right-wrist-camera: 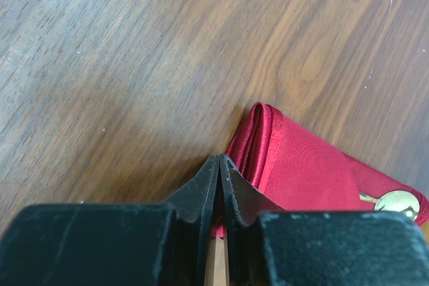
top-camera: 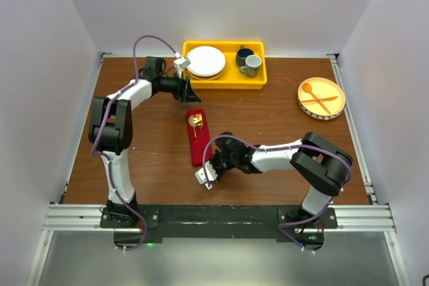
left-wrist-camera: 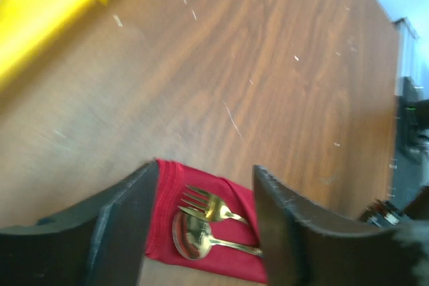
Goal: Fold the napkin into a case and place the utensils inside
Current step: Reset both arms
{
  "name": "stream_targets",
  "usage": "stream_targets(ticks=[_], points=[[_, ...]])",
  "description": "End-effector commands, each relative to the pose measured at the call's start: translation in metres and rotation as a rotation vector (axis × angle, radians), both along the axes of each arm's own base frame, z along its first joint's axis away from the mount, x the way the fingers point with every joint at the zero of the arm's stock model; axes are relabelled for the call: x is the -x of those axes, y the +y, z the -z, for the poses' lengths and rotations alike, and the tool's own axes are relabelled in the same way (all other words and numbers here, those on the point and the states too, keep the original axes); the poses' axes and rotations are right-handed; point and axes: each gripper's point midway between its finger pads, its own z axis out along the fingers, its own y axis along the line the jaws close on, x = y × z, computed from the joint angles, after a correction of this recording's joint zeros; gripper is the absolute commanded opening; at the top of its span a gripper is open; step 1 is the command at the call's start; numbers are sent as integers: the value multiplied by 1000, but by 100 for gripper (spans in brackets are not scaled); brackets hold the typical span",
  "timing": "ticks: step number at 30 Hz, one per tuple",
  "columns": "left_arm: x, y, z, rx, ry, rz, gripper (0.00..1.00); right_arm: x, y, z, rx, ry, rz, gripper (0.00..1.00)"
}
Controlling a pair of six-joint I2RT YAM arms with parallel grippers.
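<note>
The napkin [top-camera: 199, 140], folded into a narrow red case, lies in the middle of the table. The gold utensils [top-camera: 196, 122] stick out of its far end. In the left wrist view a fork [left-wrist-camera: 211, 205] and a spoon [left-wrist-camera: 191, 236] rest on the red cloth [left-wrist-camera: 167, 185]. My left gripper [top-camera: 188, 90] hovers just beyond that end, open, with nothing between its fingers [left-wrist-camera: 127, 219]. My right gripper [top-camera: 216, 159] is at the case's near end. Its jaws [right-wrist-camera: 220, 157] are shut, with a sliver of the napkin's [right-wrist-camera: 301, 172] folded edge pinched between them.
A yellow tray [top-camera: 228, 84] at the back holds white plates [top-camera: 205, 61] and two mugs [top-camera: 249, 62]. A round wooden plate [top-camera: 321, 98] sits at the right. White walls close in the table on three sides.
</note>
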Motion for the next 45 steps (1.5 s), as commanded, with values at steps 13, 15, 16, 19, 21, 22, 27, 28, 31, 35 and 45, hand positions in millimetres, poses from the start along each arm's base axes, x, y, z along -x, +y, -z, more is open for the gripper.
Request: stream_targets(ticks=[13,15,16,19,21,22,27,28,31,35,45], points=[[-59,84,-193,-246,-642,-347,100,22,-12,-65,0,57,-33,46],[-55,105,-207,-248,-613,-402,100,24,-12,-96,-46,76,0,49],[-57,116,-210,-274,-601,-448,100,21,-13,-106,-62,77,33,52],[-46,135,-217,-332,-543,-488,100,5,-14,-153,-158,137,203,59],[-35,150,-216,-377,-502,-507,100,-25,-28,-183,-226,229,398,66],[-33,156,-213,-405,-483,-529,100,-36,-36,-194,-256,261,459,70],[5,163,-173,-477,-337,-511,100,-106,-111,-231,-394,354,898,73],[13,164,-171,-482,-335,-517,100,-111,-123,-232,-405,364,952,74],[31,163,-142,-481,-292,-515,100,-123,-167,-227,-438,423,1148,77],[42,173,-94,-555,-232,-534,100,-126,-226,-206,-463,501,1416,79],[68,161,-20,-645,-168,-507,100,-111,-290,-151,-505,619,1722,80]])
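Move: Below and behind the left hand lie the spoon and fork, about 8 cm back and 9 cm down; the folded napkin's middle is some 13 cm back and 2 cm right, the yellow tray roughly 12 cm ahead and 11 cm right. From the right hand, whose tips are at the napkin's near end, the napkin's middle is about 9 cm ahead and 4 cm left, the utensils 15 cm ahead and 5 cm left, the wooden-spoon plate some 25 cm ahead and 44 cm right. Rising about 20 cm off the utensils, the left hand opens fully, swings left, then draws back and sinks to its starting height, fingers tipping downward. The right hand comes off the napkin's near end, lifts some 23 cm, sweeps right and forward towards the plate, then sinks partway, opening wide and turning about 90 degrees clockwise. ##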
